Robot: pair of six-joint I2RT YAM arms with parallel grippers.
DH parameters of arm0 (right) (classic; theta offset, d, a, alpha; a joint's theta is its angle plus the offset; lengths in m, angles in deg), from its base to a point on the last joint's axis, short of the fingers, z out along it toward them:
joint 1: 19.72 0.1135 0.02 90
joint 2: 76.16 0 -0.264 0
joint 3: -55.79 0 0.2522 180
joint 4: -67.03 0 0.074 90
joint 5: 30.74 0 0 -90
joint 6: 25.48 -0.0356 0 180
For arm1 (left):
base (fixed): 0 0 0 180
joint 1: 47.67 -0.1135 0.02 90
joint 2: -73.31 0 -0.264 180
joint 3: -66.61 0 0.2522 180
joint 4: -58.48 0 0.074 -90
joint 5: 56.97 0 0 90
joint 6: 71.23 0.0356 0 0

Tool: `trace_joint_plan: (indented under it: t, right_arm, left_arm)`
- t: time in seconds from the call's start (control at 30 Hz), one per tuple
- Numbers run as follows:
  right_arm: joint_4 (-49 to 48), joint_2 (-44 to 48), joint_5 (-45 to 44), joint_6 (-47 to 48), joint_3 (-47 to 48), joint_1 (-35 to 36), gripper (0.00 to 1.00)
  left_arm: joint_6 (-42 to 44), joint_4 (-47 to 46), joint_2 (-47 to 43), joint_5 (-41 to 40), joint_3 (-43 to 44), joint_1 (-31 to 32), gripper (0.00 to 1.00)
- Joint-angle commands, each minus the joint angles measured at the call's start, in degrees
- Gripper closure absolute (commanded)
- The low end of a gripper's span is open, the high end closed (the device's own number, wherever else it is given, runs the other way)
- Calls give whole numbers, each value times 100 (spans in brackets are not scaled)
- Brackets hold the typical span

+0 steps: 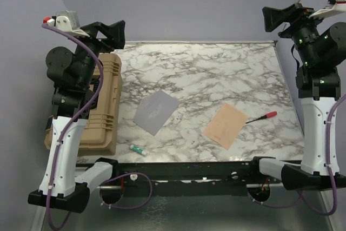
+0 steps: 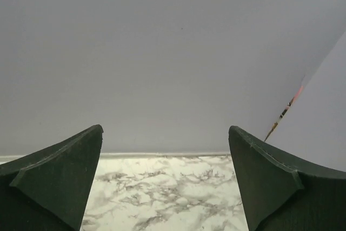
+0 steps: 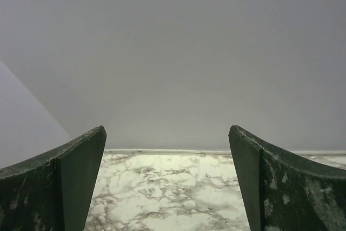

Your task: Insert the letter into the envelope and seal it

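Note:
The light-grey envelope (image 1: 156,111) lies flat near the middle of the marble table, turned like a diamond. To its right the peach-tan letter (image 1: 225,125) lies flat as well, apart from the envelope. My left gripper (image 1: 114,32) is raised high at the back left, far from both papers, open and empty. High at the back right, my right gripper (image 1: 274,18) is also open and holds nothing. Both wrist views show only the far wall and the table's back edge between wide-spread fingers (image 2: 65,177) (image 3: 270,182); neither paper appears there.
A big tan hard case (image 1: 102,106) stands along the left edge under the left arm. A red-handled tool (image 1: 263,116) lies just right of the letter. A small white-and-green tube (image 1: 138,149) rests near the front edge. Grey walls enclose the back and sides.

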Motion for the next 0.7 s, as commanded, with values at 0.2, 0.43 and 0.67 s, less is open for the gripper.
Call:
trace_joint_plan:
  t: [0.2,0.43,0.67]
  right_arm:
    - [713,-137,54,-190,-415,-18,0]
    - [1675,-560,-37,-78,-596,-18,0]
    - [1858,-435,135,-382,-1895,-18,1]
  left_arm:
    - [-453,-32,-26,1203,-761,43,1]
    - [269,-138,329,2463,-1347,678,1]
    - [1,898,848,423,-1942,2088,1]
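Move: The grey envelope lies about 9 cm right, 3 cm ahead and 55 cm below the left gripper; the tan case sits 20 cm left, 2 cm ahead, and the glue stick 2 cm right, 15 cm back. From the right gripper the tan letter is roughly 7 cm left, 8 cm back and 56 cm below, with the screwdriver 11 cm right, 4 cm back. Bring both open grippers down from their raised start towards the papers. Lower the left about 18 cm, swinging it right ever faster while it tips down and turns clockwise, down towards the grey envelope; sink the right some 20 cm, easing slightly forward and tipping its fingers down, above the tan letter's side of the table. Touch nothing. ##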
